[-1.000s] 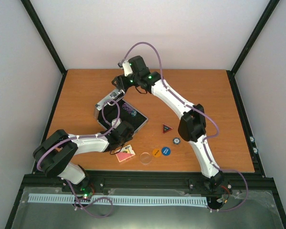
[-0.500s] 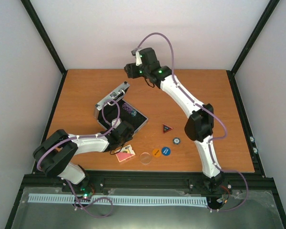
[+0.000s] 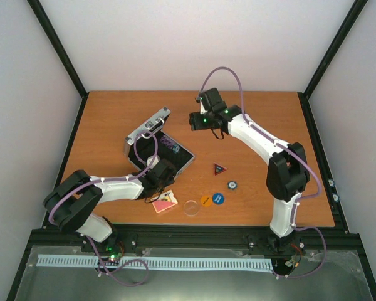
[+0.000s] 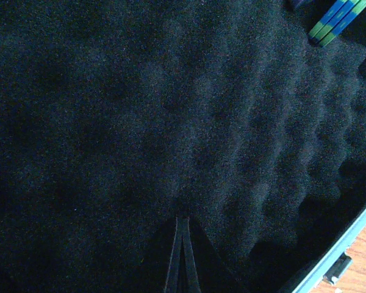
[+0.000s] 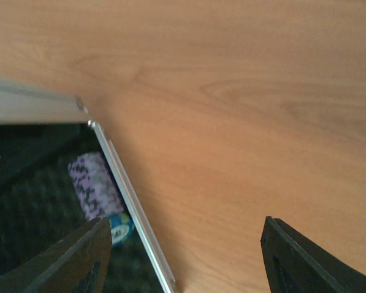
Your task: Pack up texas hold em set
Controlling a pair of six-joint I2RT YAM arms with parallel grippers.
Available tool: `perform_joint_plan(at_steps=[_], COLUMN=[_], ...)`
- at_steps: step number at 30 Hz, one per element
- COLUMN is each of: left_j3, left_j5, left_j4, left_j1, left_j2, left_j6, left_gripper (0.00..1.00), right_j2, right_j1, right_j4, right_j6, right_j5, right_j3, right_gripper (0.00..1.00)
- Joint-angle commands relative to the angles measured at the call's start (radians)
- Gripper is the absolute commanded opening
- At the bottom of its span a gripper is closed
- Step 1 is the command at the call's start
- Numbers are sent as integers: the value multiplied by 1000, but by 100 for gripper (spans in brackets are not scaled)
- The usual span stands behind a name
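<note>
The silver case (image 3: 148, 130) lies open, its lid standing up at the back left and black foam (image 4: 171, 122) lining the base. A purple-white chip stack (image 5: 94, 182) and a blue chip (image 5: 119, 226) lie inside by the rim. My left gripper (image 3: 156, 170) is shut, its tips (image 4: 182, 229) against the foam. My right gripper (image 3: 195, 121) hangs open and empty over bare table right of the case (image 5: 129, 201). On the table lie a red-black triangle (image 3: 220, 168), blue-white chip (image 3: 231, 185), blue disc (image 3: 218, 199), orange disc (image 3: 205, 200), clear disc (image 3: 191, 207) and pink card deck (image 3: 165, 202).
Green-blue chips (image 4: 337, 19) stand on edge in the case's far corner. Black frame posts and white walls ring the wooden table (image 3: 269, 125). The left arm's elbow (image 3: 72, 204) sits at the near left edge.
My right arm has swung right and away from the case lid, which stays standing. The left arm has not moved.
</note>
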Motion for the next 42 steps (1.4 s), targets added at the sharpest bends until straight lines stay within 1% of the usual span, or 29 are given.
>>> perform_joint_plan(at_steps=[1,3,6,14,17,22,26,31,42], left_j3=[-46,-42,-37,-47,-53,-59,-71,-82,-100], left_j5=[98,96,101,100,99,96,93,95,72], left_j4=[-178,-176,-167,-162,-161,-162,-159,-148,-173], left_j1=[-4,-4,-4,-4,-4,-4,-4,-4,-4], left_j2=[81,90,107,105,100,91,89,91,41], left_j6=[11,13,13,12,9,5,2,-5,-5], left_gripper=[1,1,1,1,1,1,1,1,1], right_j2=[-49,-41,-14,107,137,137,148,202,356], right_j1=[16,23,32,40,56,70,80,89,118], right_j4=[-14,-15,1,-33,-72,-74,-71,-105,-178], right_j6=[-17,-29,-28,-33,-50,-52,-58,-60,-59], right_j5=[-103,-158,-196,-301,-300,-312,-337,-360,-390], right_j3=[-22,-8,19,181,236,230,257,363,613], right_gripper=[69,69,69,69,69,69,69,69,69])
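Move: The raised lid's right front corner stands about 8 cm to the right hand's left, 2 cm farther out and nearly level in height. The lid handle is some 15 cm to its left and 3 cm nearer the base. The purple chips lie in the case about 10 cm left, level with it fore and aft, some 18 cm below. From the left hand, down in the case, that lid corner is about 19 cm ahead, 1 cm right and 18 cm higher. To the lid's right front corner the right hand swings left about 13 cm, dipping back and down a little first, then rising in steps to some 4 cm above its start and easing forward again over the last stretch. It turns roughly 20 degrees counter-clockwise, fingers staying open, and ends up at the corner, seeming to push it back. The left hand stays with its shut fingers low in the case. ##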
